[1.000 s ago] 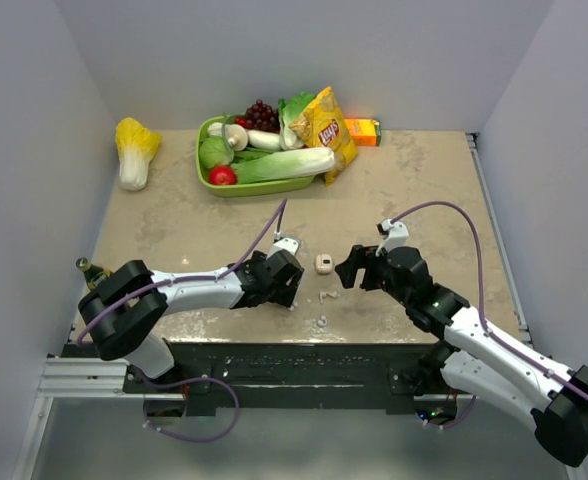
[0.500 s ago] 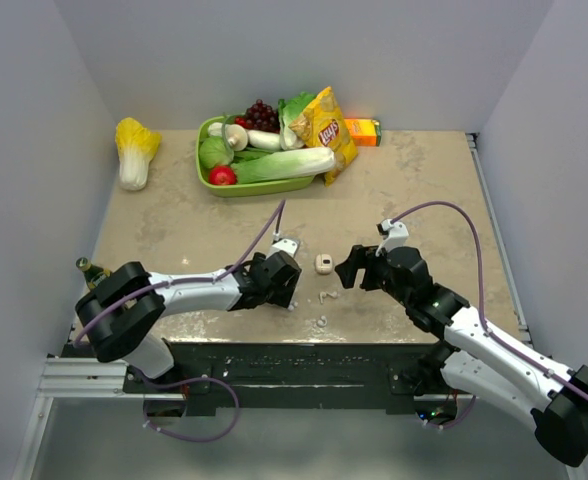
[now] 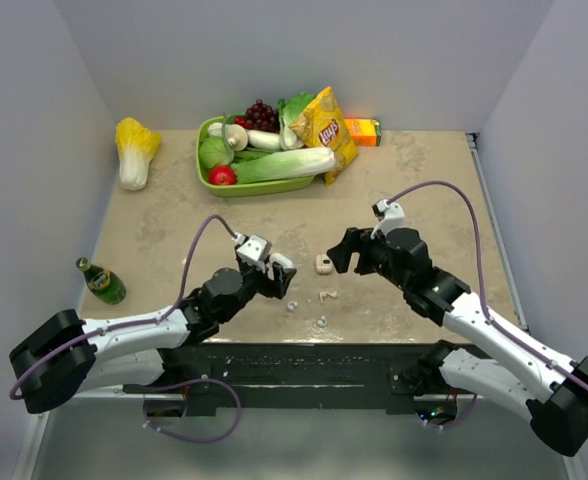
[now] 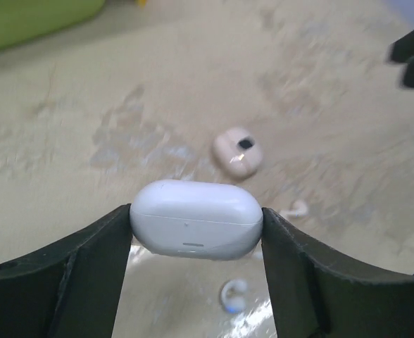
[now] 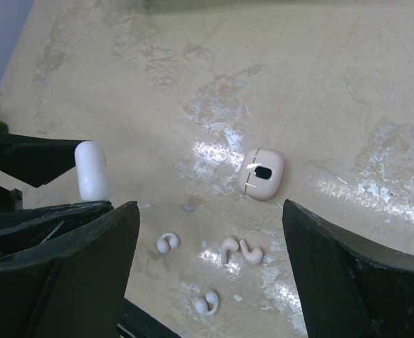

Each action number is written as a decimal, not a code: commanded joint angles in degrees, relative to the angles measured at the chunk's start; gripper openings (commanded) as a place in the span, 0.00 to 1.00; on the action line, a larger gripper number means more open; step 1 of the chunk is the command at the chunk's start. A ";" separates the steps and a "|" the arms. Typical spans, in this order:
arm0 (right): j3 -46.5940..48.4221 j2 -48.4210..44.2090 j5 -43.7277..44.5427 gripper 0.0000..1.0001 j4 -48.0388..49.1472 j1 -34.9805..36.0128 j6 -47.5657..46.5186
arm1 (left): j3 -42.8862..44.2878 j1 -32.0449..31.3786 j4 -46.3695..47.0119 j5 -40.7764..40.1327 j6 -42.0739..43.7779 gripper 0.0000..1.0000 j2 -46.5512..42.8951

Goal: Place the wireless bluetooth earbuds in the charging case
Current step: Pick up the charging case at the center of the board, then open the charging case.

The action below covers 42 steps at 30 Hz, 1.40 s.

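My left gripper [image 4: 196,213] [image 3: 279,268] is shut on the charging case [image 4: 196,220] [image 5: 92,171], a closed white pebble held by its two ends a little above the table. Below and beyond it, several earbuds lie loose on the table: one curled one [image 5: 167,242] [image 3: 290,305], a touching pair [image 5: 239,251] [image 3: 326,296], and one nearest the front edge [image 5: 207,303] [image 3: 321,321]. My right gripper [image 5: 210,211] [image 3: 341,252] hangs open above these earbuds, touching nothing.
A second small beige case [image 3: 323,264] [image 5: 264,174] [image 4: 238,152] lies on the table between the grippers. A green bottle [image 3: 101,281] stands at the left. At the back are a green tray [image 3: 206,176] of vegetables, a chips bag [image 3: 324,130], a cabbage [image 3: 134,150] and an orange box [image 3: 364,130].
The left arm has swung round and lifted off the table with the white case in its jaws, uncovering the green bottle. The right gripper has shifted slightly towards the back.
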 commanded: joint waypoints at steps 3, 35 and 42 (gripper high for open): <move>7.29 1.09 -3.78 0.84 -3.09 0.63 -1.94 | -9.88 -0.19 46.89 10.03 15.51 0.00 0.34; 17.14 15.42 -3.34 0.81 -10.22 14.08 -4.58 | -13.94 0.07 73.05 33.68 24.66 0.00 9.67; 15.82 16.65 -4.13 0.81 -9.17 14.61 -4.14 | -13.93 -0.37 71.64 32.71 25.63 0.00 8.00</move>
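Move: The charging case is already held in the left gripper. From the right hand it lies about 15 cm to the left, level in reach and some 3 cm lower; the open right gripper is correspondingly about 15 cm to the left hand's right. From the right hand, the square case with the black spot lies 7 cm ahead, 4 cm left and 14 cm down. The middle earbud pair lies 1 cm back, 3 cm left, equally low. Keep the left gripper's hold on the charging case, lift it briefly, then draw it back about 7 cm and somewhat right, turning clockwise some 35 degrees while the fingertips tilt up. Bring the open right gripper up, then left and down to its starting height, slightly back, turning counter-clockwise, so its fingers come around the held case without closing. ##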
